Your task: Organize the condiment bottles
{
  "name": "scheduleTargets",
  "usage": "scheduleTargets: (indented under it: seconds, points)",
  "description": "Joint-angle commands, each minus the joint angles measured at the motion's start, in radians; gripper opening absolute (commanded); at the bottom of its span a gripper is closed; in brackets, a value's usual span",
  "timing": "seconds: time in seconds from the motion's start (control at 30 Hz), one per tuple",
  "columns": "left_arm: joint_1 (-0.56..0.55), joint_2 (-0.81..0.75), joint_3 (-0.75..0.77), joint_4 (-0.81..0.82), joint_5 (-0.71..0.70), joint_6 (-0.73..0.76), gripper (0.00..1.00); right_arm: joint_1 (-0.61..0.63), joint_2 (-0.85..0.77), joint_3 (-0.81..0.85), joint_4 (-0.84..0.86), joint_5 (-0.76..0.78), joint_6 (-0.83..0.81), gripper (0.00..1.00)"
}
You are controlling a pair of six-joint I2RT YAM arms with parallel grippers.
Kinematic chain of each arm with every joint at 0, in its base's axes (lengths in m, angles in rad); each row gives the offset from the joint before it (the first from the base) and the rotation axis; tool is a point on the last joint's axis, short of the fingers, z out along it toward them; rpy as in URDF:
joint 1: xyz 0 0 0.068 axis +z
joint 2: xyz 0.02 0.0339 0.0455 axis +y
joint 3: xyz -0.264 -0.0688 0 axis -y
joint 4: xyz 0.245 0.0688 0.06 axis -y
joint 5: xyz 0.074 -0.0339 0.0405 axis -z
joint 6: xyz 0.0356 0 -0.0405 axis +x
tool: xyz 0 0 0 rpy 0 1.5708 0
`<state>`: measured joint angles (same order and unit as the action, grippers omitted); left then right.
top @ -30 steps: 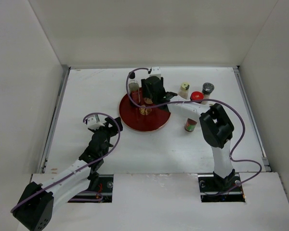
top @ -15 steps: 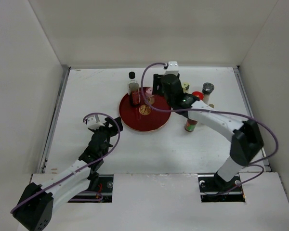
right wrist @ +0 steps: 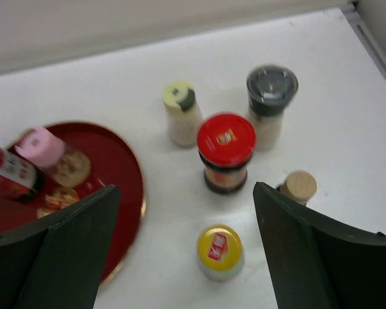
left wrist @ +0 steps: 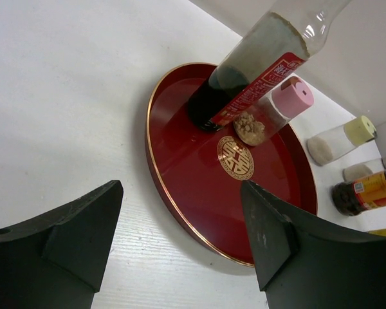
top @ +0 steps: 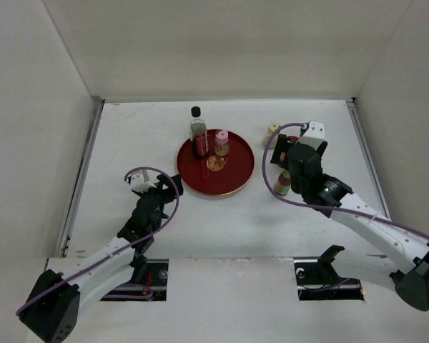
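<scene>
A round red tray [top: 232,182] holds a tall clear glass bottle with a black cap [top: 197,132] and a pink-capped jar [top: 221,141]. The right wrist view shows five condiment bottles on the table right of it: yellow-green cap [right wrist: 180,112], grey cap [right wrist: 271,103], red cap [right wrist: 226,151], gold cap [right wrist: 298,187] and yellow cap [right wrist: 219,251]. My right gripper [right wrist: 186,187] hangs open above this group, holding nothing. My left gripper [left wrist: 181,187] is open and empty, low over the table at the tray's near-left rim [left wrist: 164,187].
White walls enclose the table on three sides. A metal rail [top: 86,171] runs along the left edge and another [top: 368,164] along the right. The right arm's purple cable [top: 272,187] loops over the table beside the tray.
My right gripper let go of the pink-capped jar on the tray, swung back to the right over the loose bottles, and its jaws widened. The left arm stayed still.
</scene>
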<state>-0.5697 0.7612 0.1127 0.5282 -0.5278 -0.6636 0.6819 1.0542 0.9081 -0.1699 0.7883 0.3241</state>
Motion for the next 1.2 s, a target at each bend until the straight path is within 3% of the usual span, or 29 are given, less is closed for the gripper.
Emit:
scheduleTargets:
  seconds: [0.0,0.13,0.47,0.77,0.97,1.17]
  points:
    - [0.001,0.0,0.002,0.053,0.023,-0.016,0.72,-0.005,-0.017,-0.061,-0.103,0.043,0.062,0.92]
    - [0.011,0.006,0.001,0.05,0.025,-0.017,0.72,-0.028,-0.005,-0.1,-0.091,-0.007,0.092,0.89]
    - [-0.003,0.03,-0.001,0.072,0.015,-0.019,0.72,-0.068,0.075,-0.149,0.115,-0.047,0.043,0.7]
    - [0.014,0.036,-0.002,0.072,0.026,-0.019,0.72,-0.061,0.095,-0.138,0.19,-0.041,-0.022,0.36]
    - [0.018,-0.055,-0.033,0.069,-0.003,-0.019,0.72,0.018,0.01,-0.048,0.164,0.016,-0.094,0.33]
    - [0.023,-0.137,-0.064,0.053,-0.081,-0.019,0.72,0.13,0.146,0.142,0.208,-0.064,-0.112,0.32]
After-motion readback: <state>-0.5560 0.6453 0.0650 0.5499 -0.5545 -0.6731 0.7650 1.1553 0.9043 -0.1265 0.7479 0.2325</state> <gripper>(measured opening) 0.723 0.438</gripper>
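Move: The yellow-capped bottle stands about 12 cm below the right hand, almost straight under it, 1 cm ahead and 1 cm right. The red-capped bottle is about 9 cm beyond that bottle, and the brown-capped one 3 cm beyond and 7 cm to its right. The pale-capped shaker lies 17 cm ahead and 4 cm left of the hand. From the left hand, the yellow-capped bottle is some 46 cm right, 3 cm ahead, about level. The right hand sinks some 9 cm, pinches the yellow-capped bottle, then lifts it about 7 cm, veering left. ##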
